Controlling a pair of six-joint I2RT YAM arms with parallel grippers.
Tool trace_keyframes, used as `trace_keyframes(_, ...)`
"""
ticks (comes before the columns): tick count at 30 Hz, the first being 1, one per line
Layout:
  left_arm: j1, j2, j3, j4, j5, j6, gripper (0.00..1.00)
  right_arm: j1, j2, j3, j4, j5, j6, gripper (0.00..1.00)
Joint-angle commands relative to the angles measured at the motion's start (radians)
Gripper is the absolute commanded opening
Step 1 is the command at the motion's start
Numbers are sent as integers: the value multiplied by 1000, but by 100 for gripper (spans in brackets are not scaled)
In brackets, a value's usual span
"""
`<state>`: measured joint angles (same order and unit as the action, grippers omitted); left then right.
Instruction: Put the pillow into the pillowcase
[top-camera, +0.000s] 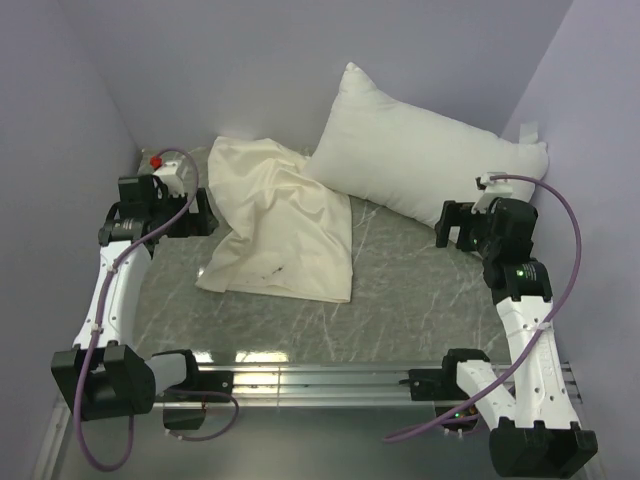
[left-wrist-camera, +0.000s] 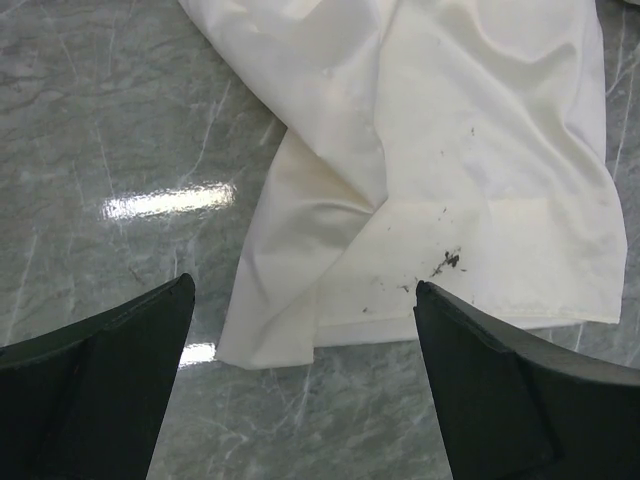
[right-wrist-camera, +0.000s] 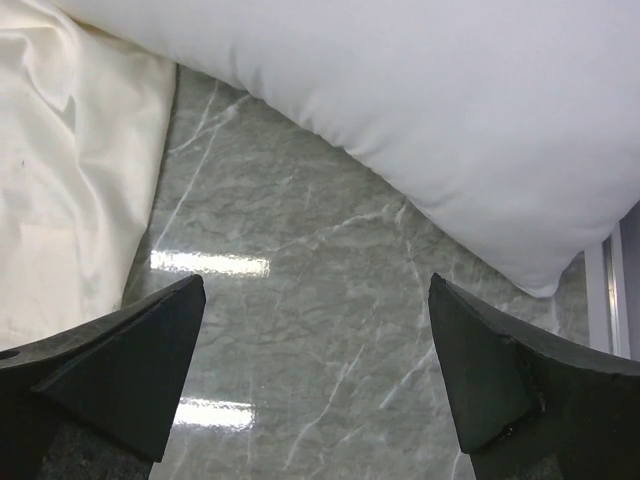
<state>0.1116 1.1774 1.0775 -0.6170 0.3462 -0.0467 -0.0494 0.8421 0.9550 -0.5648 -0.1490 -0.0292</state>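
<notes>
The plump white pillow (top-camera: 420, 150) leans against the back wall at the right, one corner pointing up. Left of it the limp cream pillowcase (top-camera: 280, 225) lies crumpled on the marble table, with dark specks near its front edge (left-wrist-camera: 448, 262). My left gripper (top-camera: 205, 212) hovers at the pillowcase's left edge, open and empty; its wrist view shows the pillowcase (left-wrist-camera: 440, 160) ahead of the gripper (left-wrist-camera: 305, 290). My right gripper (top-camera: 450, 225) stands open just in front of the pillow's lower right side. In the right wrist view the pillow (right-wrist-camera: 420, 90) fills the top, above the gripper (right-wrist-camera: 315, 285).
Grey marble tabletop (top-camera: 400, 280) stretches in front of both cloths. Lilac walls close in the left, back and right. A metal rail (top-camera: 320, 380) runs along the near edge between the arm bases. A small white cable mount sits on top of my left gripper.
</notes>
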Motion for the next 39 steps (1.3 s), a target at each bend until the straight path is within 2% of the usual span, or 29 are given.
trace_keyframes(1,-1,2,27,13,-15,17,99,-3,5,17,-6,-35,-23,100)
trace_keyframes(4,-12,34,82,0,-24,83,99,-4,11,22,-18,-73,-34,100)
trace_keyframes(7,-49,102,166,-4,-91,161,100,-1,35,33,-36,-122,-47,100)
trace_keyframes(9,-85,201,269,-18,-178,194,100,-1,70,51,-64,-155,-54,100)
trace_keyframes(13,-107,437,510,-69,-234,267,99,16,149,102,-121,-170,-89,100)
trace_keyframes(14,-105,559,647,-104,-251,266,99,23,179,120,-133,-169,-95,100)
trace_keyframes(16,-105,703,824,-169,-260,280,99,40,210,134,-159,-173,-109,99)
trace_keyframes(17,-105,847,1021,-203,-262,283,99,43,231,142,-167,-176,-110,99)
trace_keyframes(18,-137,919,1120,-260,-268,292,100,45,239,145,-179,-182,-113,99)
trace_keyframes(20,-147,1077,1327,-268,-292,327,99,45,259,156,-190,-185,-120,99)
trace_keyframes(22,-168,1133,1358,-186,-323,375,99,45,272,163,-208,-187,-130,99)
trace_keyframes(25,-197,1156,1235,13,-420,426,99,68,284,162,-218,-181,-135,98)
trace_keyframes(26,-201,1182,1210,31,-429,423,99,69,290,159,-218,-179,-135,98)
trace_keyframes(30,-190,1268,1253,16,-423,354,99,71,296,149,-211,-178,-133,98)
trace_keyframes(35,-181,1262,1138,75,-423,263,99,72,311,159,-216,-184,-133,98)
trace_keyframes(39,-129,1300,1157,53,-426,164,100,86,316,168,-233,-205,-150,98)
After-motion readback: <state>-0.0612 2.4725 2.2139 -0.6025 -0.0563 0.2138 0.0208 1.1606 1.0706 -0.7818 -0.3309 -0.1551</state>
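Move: The far left edge of the pillowcase, where my left hand is headed, lies about 30 cm ahead of that hand, nearly in line with it and some 19 cm lower. The pillowcase's middle is only about 12 cm ahead and 14 cm to its right; the pillow's middle is roughly 27 cm ahead and 55 cm to the right. From my right hand the pillowcase's middle lies about 38 cm left, 16 cm ahead and 24 cm below, the pillow's middle some 30 cm straight ahead. I sweep my open left hand forward about 28 cm in a low arc, lifting slightly first, then drop it steeply some 18 cm over the far left edge of the pillowcase, rolling its left side up by roughly 30 degrees. Meanwhile my right hand, also open, sinks and shifts left towards the pillowcase, tipping down and turning counter-clockwise. ##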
